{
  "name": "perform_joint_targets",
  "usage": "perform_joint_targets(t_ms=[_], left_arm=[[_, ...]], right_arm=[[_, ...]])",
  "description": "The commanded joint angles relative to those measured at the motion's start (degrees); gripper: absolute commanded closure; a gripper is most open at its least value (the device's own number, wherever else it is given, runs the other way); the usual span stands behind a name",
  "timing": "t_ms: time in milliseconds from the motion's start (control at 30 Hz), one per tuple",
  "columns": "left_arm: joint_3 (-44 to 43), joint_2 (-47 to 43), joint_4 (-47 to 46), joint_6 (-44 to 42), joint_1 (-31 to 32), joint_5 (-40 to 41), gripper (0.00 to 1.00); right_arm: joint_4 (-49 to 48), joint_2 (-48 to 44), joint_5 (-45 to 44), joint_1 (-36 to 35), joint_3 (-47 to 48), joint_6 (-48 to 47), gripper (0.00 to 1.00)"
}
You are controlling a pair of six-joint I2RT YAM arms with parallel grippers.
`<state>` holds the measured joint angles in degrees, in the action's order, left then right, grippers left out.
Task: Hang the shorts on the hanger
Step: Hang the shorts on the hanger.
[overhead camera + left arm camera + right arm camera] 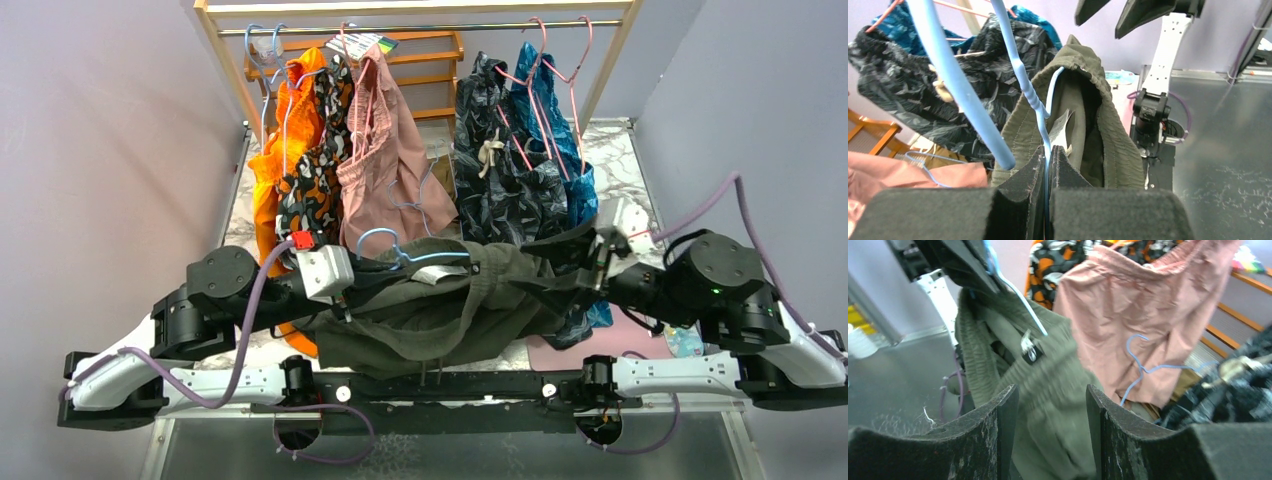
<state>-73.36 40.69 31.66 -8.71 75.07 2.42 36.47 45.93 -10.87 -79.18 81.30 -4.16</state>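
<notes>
The dark olive shorts (440, 315) hang between my two arms, draped over the light-blue wire hanger (415, 255). My left gripper (1049, 149) is shut on the hanger's (1020, 75) wire just below its twisted neck, and the shorts' (1115, 130) waistband wraps the wire beyond it. My right gripper (1050, 390) is open at the shorts' (1048, 390) far end. Blurred olive cloth shows between its fingers (1003, 412), which stand apart from it. From above, the right gripper (588, 262) sits at the shorts' right edge.
The wooden rack (225, 60) behind carries orange shorts (275, 160), dusty-pink shorts (385, 150), dark leaf-print shorts (495, 170) and teal shorts (570, 150) on pink and blue hangers. Another blue hanger (1143, 367) hangs before the pink shorts. A pink mat (610, 335) lies by the right arm.
</notes>
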Motion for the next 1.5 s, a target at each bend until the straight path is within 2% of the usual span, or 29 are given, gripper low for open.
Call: perform_joint_targets(t_ms=[0,167,500,800,867,1000,1067,1100,1300,1467], left_arm=[[0.0,-2.7,-3.9,2.6,-0.2,7.2,1.0],[0.5,-3.8,-3.9,3.2,-0.2,8.9,1.0],[0.3,-3.3,-4.4,3.4,-0.2,7.5,1.0],[-0.6,-2.4,-4.6,3.1,-0.2,5.8,1.0],[-0.5,-2.5,-4.5,3.2,-0.2,5.8,1.0],[-0.1,-2.6,-4.6,3.2,-0.1,5.5,1.0],[0.0,-2.6,-4.6,3.2,-0.2,5.4,1.0],[0.1,-2.6,-4.5,3.2,-0.2,5.4,1.0],[0.5,-2.1,-3.6,3.1,-0.2,4.5,1.0],[-0.1,1.5,-0.8,3.4,-0.2,-0.3,1.0]], right_arm=[[-1.6,-3.8,-10.2,-0.3,-3.5,4.8,0.46],[-3.6,-6.2,-13.8,-0.3,-7.3,5.2,0.46],[-4.4,-1.8,-16.1,-0.3,-8.9,4.9,0.45],[-5.3,1.2,-22.3,-0.3,-9.5,3.2,0.46],[-5.0,1.7,-22.9,-0.3,-9.5,2.9,0.5],[-4.4,2.3,-23.2,-0.3,-9.0,2.9,0.82],[-4.4,2.3,-23.2,-0.3,-8.6,2.7,0.95],[-4.5,2.0,-23.2,-0.3,-8.3,2.7,0.99],[-5.8,-0.8,-20.4,-0.3,-6.1,2.2,0.99],[-5.9,-0.8,-17.9,-0.3,-1.6,1.9,0.99]])
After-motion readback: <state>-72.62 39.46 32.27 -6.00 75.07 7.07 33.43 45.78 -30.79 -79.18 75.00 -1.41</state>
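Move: The shorts' right edge, just below the waistband, lies some 5 cm ahead of the open right hand, roughly level with it sideways and about 6 cm below. The waistband's black tag is about 6 cm to that hand's left, 2 cm ahead and 4 cm down. The hanging black shorts are some 18 cm ahead, 2 cm left and 10 cm lower. From the left hand, already gripping the blue hanger, that right edge is about 16 cm to the right, 5 cm ahead and 5 cm below. The right hand reaches down and forward with open fingers, about 6 cm each way, towards the shorts' right edge, turning some 20 degrees clockwise on the way, then shuts its fingers to pinch the cloth just below the waistband and starts lifting about 3 cm while edging right. The left hand keeps its pinch on the blue hanger, eases a couple of centimetres left and a little forward with a slight counter-clockwise turn, then drifts partly back. ##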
